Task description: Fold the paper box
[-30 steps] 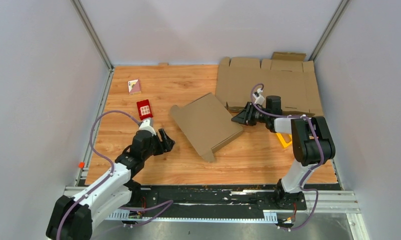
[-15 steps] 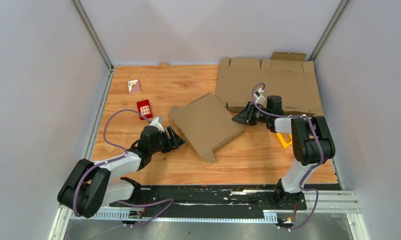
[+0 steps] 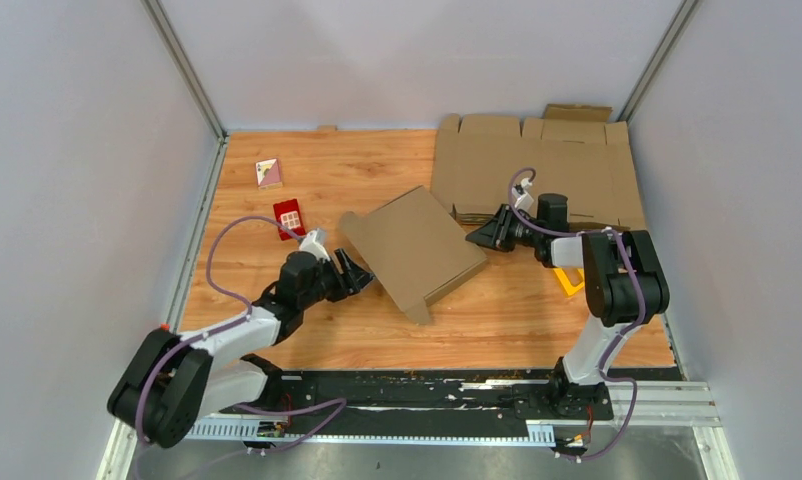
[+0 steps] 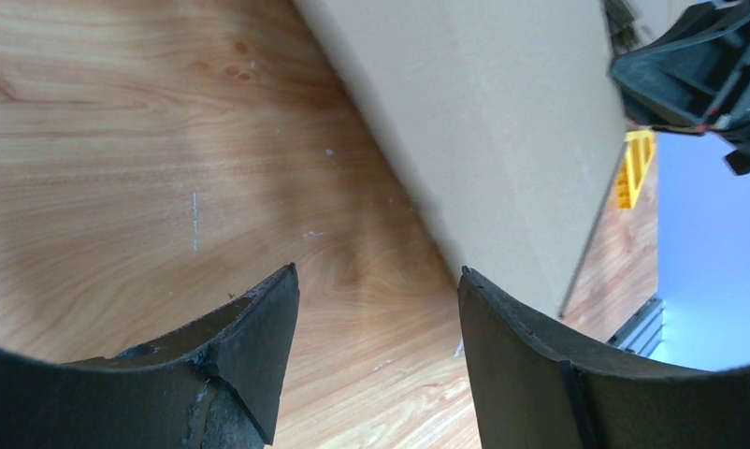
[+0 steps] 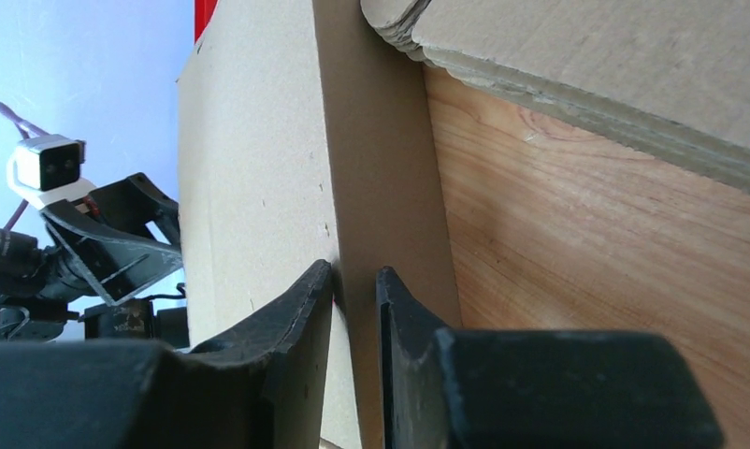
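Note:
The paper box [image 3: 412,250] is a shallow brown cardboard mailer lying closed and skewed in the middle of the table. My left gripper [image 3: 362,271] hovers low just off its left side, open, with only bare wood between the fingers [image 4: 381,273]. The box's pale face [image 4: 502,122] rises just beyond the right fingertip [image 4: 483,299]. My right gripper [image 3: 474,240] is at the box's right corner. There its jaws stand almost together [image 5: 355,269], one over the top face [image 5: 250,168] and one in front of the side wall [image 5: 390,187]. They pinch cardboard.
A pile of flat cardboard sheets [image 3: 537,170] fills the back right, close behind the right gripper. A small red box [image 3: 289,218] and a small pink-and-white packet [image 3: 268,172] lie at the left. A yellow piece [image 3: 569,281] sits under the right arm.
My left arm has swung right and forward from near the red box to the paper box's left side. The right jaws have narrowed at the corner. The box has stayed put.

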`<state>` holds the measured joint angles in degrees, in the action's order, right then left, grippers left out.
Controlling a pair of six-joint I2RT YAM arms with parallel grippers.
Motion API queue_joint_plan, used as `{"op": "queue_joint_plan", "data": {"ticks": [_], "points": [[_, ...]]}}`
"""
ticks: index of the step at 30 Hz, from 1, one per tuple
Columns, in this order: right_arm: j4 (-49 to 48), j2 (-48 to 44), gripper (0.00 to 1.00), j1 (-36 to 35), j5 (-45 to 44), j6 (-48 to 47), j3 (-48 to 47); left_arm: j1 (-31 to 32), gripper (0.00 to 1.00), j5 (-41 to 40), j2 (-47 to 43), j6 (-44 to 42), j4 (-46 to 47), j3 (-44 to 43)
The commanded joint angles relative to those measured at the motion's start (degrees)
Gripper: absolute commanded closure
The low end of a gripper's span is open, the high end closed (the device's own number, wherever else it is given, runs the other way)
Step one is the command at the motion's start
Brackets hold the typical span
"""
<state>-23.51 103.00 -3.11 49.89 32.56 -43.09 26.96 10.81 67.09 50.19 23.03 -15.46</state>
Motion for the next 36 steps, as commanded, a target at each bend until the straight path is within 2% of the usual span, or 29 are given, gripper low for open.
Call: {"op": "queue_joint_plan", "data": {"ticks": [1, 6, 11, 14, 19, 25, 27, 30, 31, 36], "points": [[2.6, 1.2, 1.0, -2.3, -1.3, -1.7, 1.6, -1.0, 0.29, -3.8, -9.9, -1.5, -7.0, 0.4], [2.4, -0.5, 0.99, -6.9, -0.5, -1.4, 3.4, -4.3, 0.29, -6.0, -21.0, -3.1, -17.5, 3.8], [2.3, -4.6, 0.93, -10.3, -1.6, -1.3, 6.3, -5.9, 0.26, -7.6, -28.0, -1.9, -25.3, 5.7], [4.7, -7.1, 0.77, -10.3, -3.5, -2.7, 6.5, -6.6, 0.15, -8.1, -31.2, 0.1, -28.5, 5.9], [8.3, -11.0, 0.55, -10.3, -5.5, -3.6, 5.0, -6.7, 0.07, -9.6, -34.8, 3.2, -31.5, 5.9], [16.6, -21.9, 0.46, -10.5, -13.3, -7.9, 3.8, -6.8, 0.0, -15.4, -39.6, 0.9, -39.5, 2.9], [19.3, -26.4, 0.39, -11.0, -17.3, -9.3, 3.4, -6.8, 0.0, -17.6, -41.3, -0.3, -42.2, 1.7], [23.1, -31.5, 0.09, -11.7, -24.6, -7.5, 2.3, -6.8, 0.0, -20.9, -44.0, -2.0, -45.1, 0.0], [23.3, -32.6, 0.01, -11.7, -25.8, -6.1, 2.0, -6.8, 0.0, -22.0, -44.8, -2.2, -46.2, -0.5], [31.8, -35.4, 0.0, -11.6, -32.7, -7.3, -1.1, -6.8, 0.0, -24.7, -50.1, -5.6, -48.4, -1.9]]}}
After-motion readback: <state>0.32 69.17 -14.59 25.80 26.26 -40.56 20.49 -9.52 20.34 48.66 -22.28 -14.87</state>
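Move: My right hand's nearly shut fingers are already at the paper box's right edge; the box's middle lies about 12 cm left of them, 4 cm back and 3 cm lower. The cardboard stack is centred some 15 cm to their right, 16 cm farther out. From my left hand, the box's middle is about 10 cm right, 5 cm ahead and 3 cm lower, and the red tray 16 cm left, 13 cm ahead. With the nearly closed fingers of my right hand I push the box's right edge back and left, about 6 cm each way, then open them wide, draw off to the right and rise some 9 cm clear. Meanwhile my left hand hops up beside the box, swings left about 12 cm and slightly back, dips, opens fully and lifts again, turning counter-clockwise. ##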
